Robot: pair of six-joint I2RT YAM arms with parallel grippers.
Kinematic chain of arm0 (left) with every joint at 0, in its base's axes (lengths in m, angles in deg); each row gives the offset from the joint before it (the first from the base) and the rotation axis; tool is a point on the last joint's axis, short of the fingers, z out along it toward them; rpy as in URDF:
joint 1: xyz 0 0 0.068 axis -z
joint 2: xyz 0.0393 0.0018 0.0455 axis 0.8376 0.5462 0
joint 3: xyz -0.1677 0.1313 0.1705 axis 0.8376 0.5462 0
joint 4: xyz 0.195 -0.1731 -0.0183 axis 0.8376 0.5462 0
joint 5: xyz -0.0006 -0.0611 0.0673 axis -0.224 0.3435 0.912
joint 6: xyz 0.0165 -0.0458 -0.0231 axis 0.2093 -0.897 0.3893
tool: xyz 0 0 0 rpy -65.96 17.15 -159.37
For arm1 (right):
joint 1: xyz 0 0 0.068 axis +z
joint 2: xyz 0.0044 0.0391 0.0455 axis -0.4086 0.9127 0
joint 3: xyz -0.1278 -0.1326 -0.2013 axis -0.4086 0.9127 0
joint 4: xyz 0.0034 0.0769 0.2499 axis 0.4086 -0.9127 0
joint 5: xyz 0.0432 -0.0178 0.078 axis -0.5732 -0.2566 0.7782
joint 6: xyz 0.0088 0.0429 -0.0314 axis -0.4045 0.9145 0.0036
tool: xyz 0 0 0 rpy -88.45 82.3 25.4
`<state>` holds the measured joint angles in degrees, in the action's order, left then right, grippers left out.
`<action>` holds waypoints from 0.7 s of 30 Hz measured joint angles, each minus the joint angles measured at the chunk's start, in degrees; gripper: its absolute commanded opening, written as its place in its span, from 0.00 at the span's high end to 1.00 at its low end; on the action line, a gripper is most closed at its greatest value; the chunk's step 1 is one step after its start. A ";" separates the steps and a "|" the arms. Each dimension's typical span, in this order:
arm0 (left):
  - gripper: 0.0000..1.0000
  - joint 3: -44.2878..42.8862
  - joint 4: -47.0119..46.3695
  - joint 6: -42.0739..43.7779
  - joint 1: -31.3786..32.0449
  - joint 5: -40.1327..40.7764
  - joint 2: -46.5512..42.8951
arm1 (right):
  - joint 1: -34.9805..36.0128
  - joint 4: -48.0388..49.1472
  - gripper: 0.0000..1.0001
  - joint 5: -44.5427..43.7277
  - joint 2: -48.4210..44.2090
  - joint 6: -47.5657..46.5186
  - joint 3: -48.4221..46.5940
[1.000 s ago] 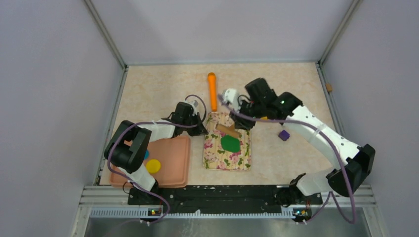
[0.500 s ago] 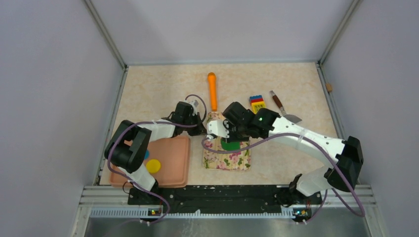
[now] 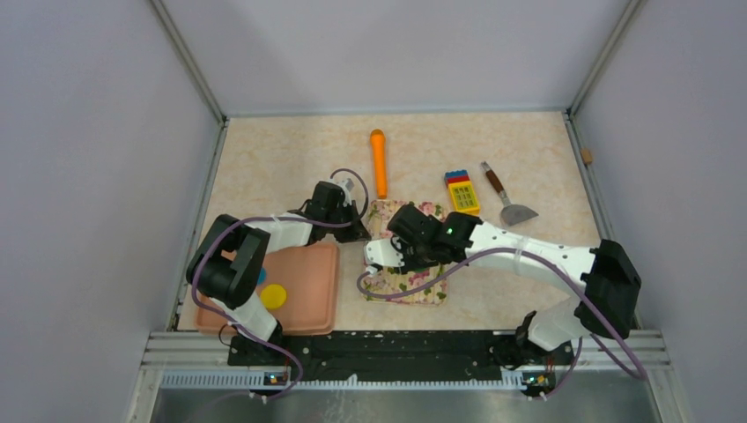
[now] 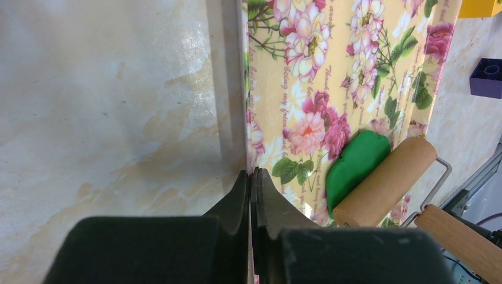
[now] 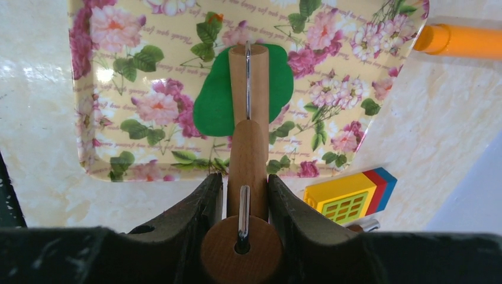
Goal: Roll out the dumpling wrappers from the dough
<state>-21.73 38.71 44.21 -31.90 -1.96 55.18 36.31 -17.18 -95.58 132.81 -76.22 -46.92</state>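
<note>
The green dough [image 5: 214, 106] lies flattened on the floral mat [image 5: 118, 89]. My right gripper [image 5: 247, 177] is shut on the handle of a wooden rolling pin [image 5: 247, 145], whose roller rests across the dough. In the left wrist view the dough [image 4: 355, 158] shows beside the roller [image 4: 388, 180]. My left gripper [image 4: 253, 173] is shut on the mat's left edge [image 3: 368, 231]. From above, the right arm [image 3: 440, 236] hides the dough. Two dumpling wrappers, a yellow disc [image 3: 273, 295] and a blue one [image 3: 262, 275], lie on the pink tray [image 3: 308, 282].
An orange stick [image 3: 379, 163] lies beyond the mat. A yellow toy block [image 3: 462, 192] and a scraper [image 3: 509, 204] sit to the right of it. A purple block [image 4: 486, 77] lies off the mat's right side. Grey walls close the table in.
The right arm has swung in from the far right and drawn the rolling pin toward the near side over the dough, uncovering the toy block and scraper. The left arm has stayed put.
</note>
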 measured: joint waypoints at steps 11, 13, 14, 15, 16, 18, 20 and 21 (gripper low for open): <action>1.00 0.00 -0.35 -0.04 -0.72 0.87 0.00 | -2.03 6.60 1.00 -1.29 2.62 -4.13 1.86; 1.00 0.00 -0.68 -0.04 -0.98 1.44 0.00 | -2.29 8.46 1.00 -1.95 2.93 -4.74 2.36; 1.00 0.00 -0.74 -0.04 -1.03 1.75 0.00 | -2.45 9.31 1.00 -2.21 3.04 -4.96 2.67; 1.00 0.00 -0.92 -0.02 -1.09 2.03 0.00 | -2.60 10.29 1.00 -2.56 3.21 -5.18 2.93; 1.00 0.00 -1.07 -0.02 -1.18 2.29 0.00 | -2.80 11.13 1.00 -2.86 3.48 -5.44 3.02; 1.00 0.00 -1.22 -0.04 -1.29 2.60 0.00 | -3.26 12.55 1.00 -3.26 4.15 -5.79 2.99; 1.00 0.00 -1.29 -0.04 -1.31 2.67 0.00 | -3.91 14.84 1.00 -3.93 5.07 -6.27 2.99; 1.00 0.00 -1.29 -0.04 -1.31 2.67 0.00 | -4.37 16.24 1.00 -4.33 5.81 -6.54 3.02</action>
<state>-21.73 37.42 44.16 -33.21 0.71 55.18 31.94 -0.94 -99.91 138.62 -82.76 -43.90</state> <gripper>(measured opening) 0.011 0.328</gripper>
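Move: Under the wooden roller held in the right hand lies the green dough on the floral tray, about 4 cm ahead of the right hand, 6 cm to its left and 11 cm below. The yellow toy block stands some 19 cm ahead and 6 cm right of that hand; the orange stick is about 26 cm ahead and 14 cm left. For the left hand, shut at the tray's left rim, the dough is about 5 cm back, 11 cm right and 2 cm lower. Rolling forward over the dough, the right hand carries the roller out about 6 cm, drifting nearly 2 cm left and sinking as much, while the wrist tips some 10 degrees so that the roller swings forward past the dough's far edge. Its grip on the handle stays. The left fingers stay shut on the tray's rim and ride with it, under 2 cm forward and slightly left. ##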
